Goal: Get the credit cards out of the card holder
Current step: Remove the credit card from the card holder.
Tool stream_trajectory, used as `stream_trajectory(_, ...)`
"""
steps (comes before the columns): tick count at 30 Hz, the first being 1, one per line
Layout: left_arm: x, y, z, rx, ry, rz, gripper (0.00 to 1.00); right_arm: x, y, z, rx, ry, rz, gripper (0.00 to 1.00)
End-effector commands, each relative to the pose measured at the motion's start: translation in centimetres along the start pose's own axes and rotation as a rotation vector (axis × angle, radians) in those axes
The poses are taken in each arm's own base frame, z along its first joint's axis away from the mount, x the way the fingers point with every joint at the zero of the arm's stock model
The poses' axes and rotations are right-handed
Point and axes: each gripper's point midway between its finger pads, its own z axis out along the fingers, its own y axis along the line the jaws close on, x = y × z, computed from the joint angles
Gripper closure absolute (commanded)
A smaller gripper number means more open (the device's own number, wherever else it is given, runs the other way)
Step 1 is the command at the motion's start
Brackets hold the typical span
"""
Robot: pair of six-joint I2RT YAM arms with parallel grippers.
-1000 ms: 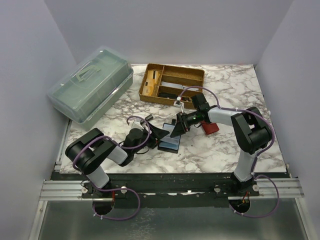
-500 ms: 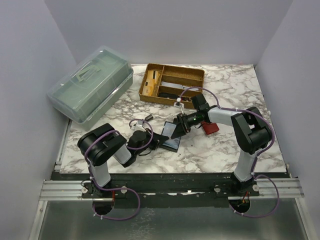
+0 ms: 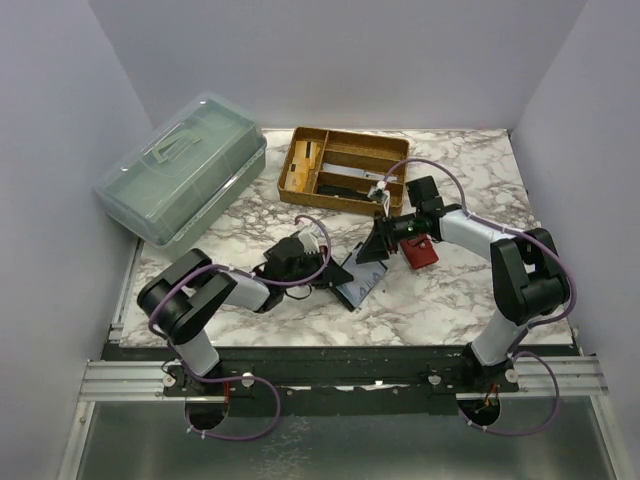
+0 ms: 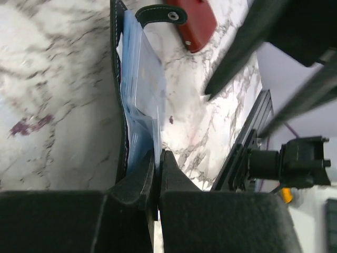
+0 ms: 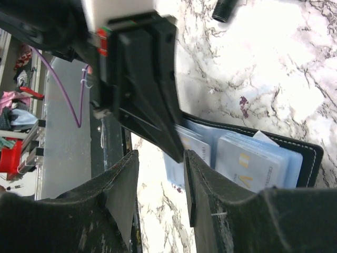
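The black card holder [image 3: 356, 284] lies open on the marble, its pale blue credit cards [image 5: 247, 163] showing in their pockets. In the left wrist view the card holder [image 4: 120, 79] is seen edge-on, cards [image 4: 141, 89] in their pockets beside its cover. My left gripper [image 3: 322, 272] is shut on the thin pale blue edge of the plastic sleeves at the holder's near end. Just beyond the holder's far end, my right gripper [image 3: 378, 247] hovers open, nothing between its fingers [image 5: 202, 197]. The left fingertip [image 5: 158, 116] lies over the cards in front of it.
A red wallet [image 3: 420, 252] lies just right of the right gripper and shows as the red wallet [image 4: 196, 21] in the left wrist view. A wooden divided tray [image 3: 345, 165] sits behind, a green lidded plastic box [image 3: 185, 170] at the back left. A small black cylinder [image 5: 225, 9] lies nearby.
The left gripper closed on the plastic sleeves' edge and shifted right, turning the card holder with it. The right gripper drew back to the right, away from the holder.
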Motion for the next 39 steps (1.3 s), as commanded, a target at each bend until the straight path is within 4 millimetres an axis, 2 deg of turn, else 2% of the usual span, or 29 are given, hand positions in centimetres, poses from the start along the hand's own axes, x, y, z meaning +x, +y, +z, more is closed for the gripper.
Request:
stream_trajectory(1,-0.7,-2.1,-1.2,0.012,0.095,0.311,1.00,0.7,1.0,-0.4,-0.025,0.009,-0.046,0.54)
stream_trajectory(4,-0.9,-3.6,-1.7,0.069,0.123,0.415,1.00,0.4,1.1,-0.8,0.010,0.004,-0.104,0.54)
stream_trajectory(8,-0.5,-4.7,-2.1,0.127,0.156,0.474,1.00,-0.1,2.0,-1.2,0.012,-0.009,-0.158,0.54)
stream_trajectory(14,-0.9,-5.7,-2.7,0.156,0.143,0.529,1.00,-0.5,1.3,-2.2,0.066,-0.022,-0.186,0.54)
stream_trajectory(26,-1.0,-6.2,-3.0,0.178,0.133,0.552,1.00,1.7,1.4,-1.1,-0.062,0.006,-0.084,0.55)
stream_trajectory(33,-1.3,-7.8,-3.3,0.248,0.103,0.539,1.00,2.7,1.3,-0.5,-0.108,0.025,-0.058,0.55)
stream_trajectory(35,-1.3,-8.7,-3.4,0.286,0.088,0.533,1.00,2.8,1.7,-0.3,-0.133,0.026,-0.058,0.55)
stream_trajectory(39,-1.1,-9.0,-3.4,0.315,0.078,0.506,1.00,2.7,2.7,0.0,-0.181,0.021,-0.072,0.55)
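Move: About 7 cm below the right hand's half-open fingers, level with them fore and aft and roughly 1 cm to their left, sits the credit card in its clear sleeve. The red card holder lies some 8 cm farther out and 13 cm to the right of that hand. From the left hand, already shut on the sleeve's edge, the card is about 7 cm right, 2 cm ahead and 2 cm lower; the black tool lies 12 cm ahead and 13 cm left. Keeping its pinch on the clear sleeve, the left hand raises the held end of the card holder about 6 cm, easing back 2 cm while it tilts up some 20 degrees and turns about as far clockwise. The right hand stays half open, bobs up and sinks again, then draws back a couple of centimetres, its fingertips coming close to the lifted sleeve. ##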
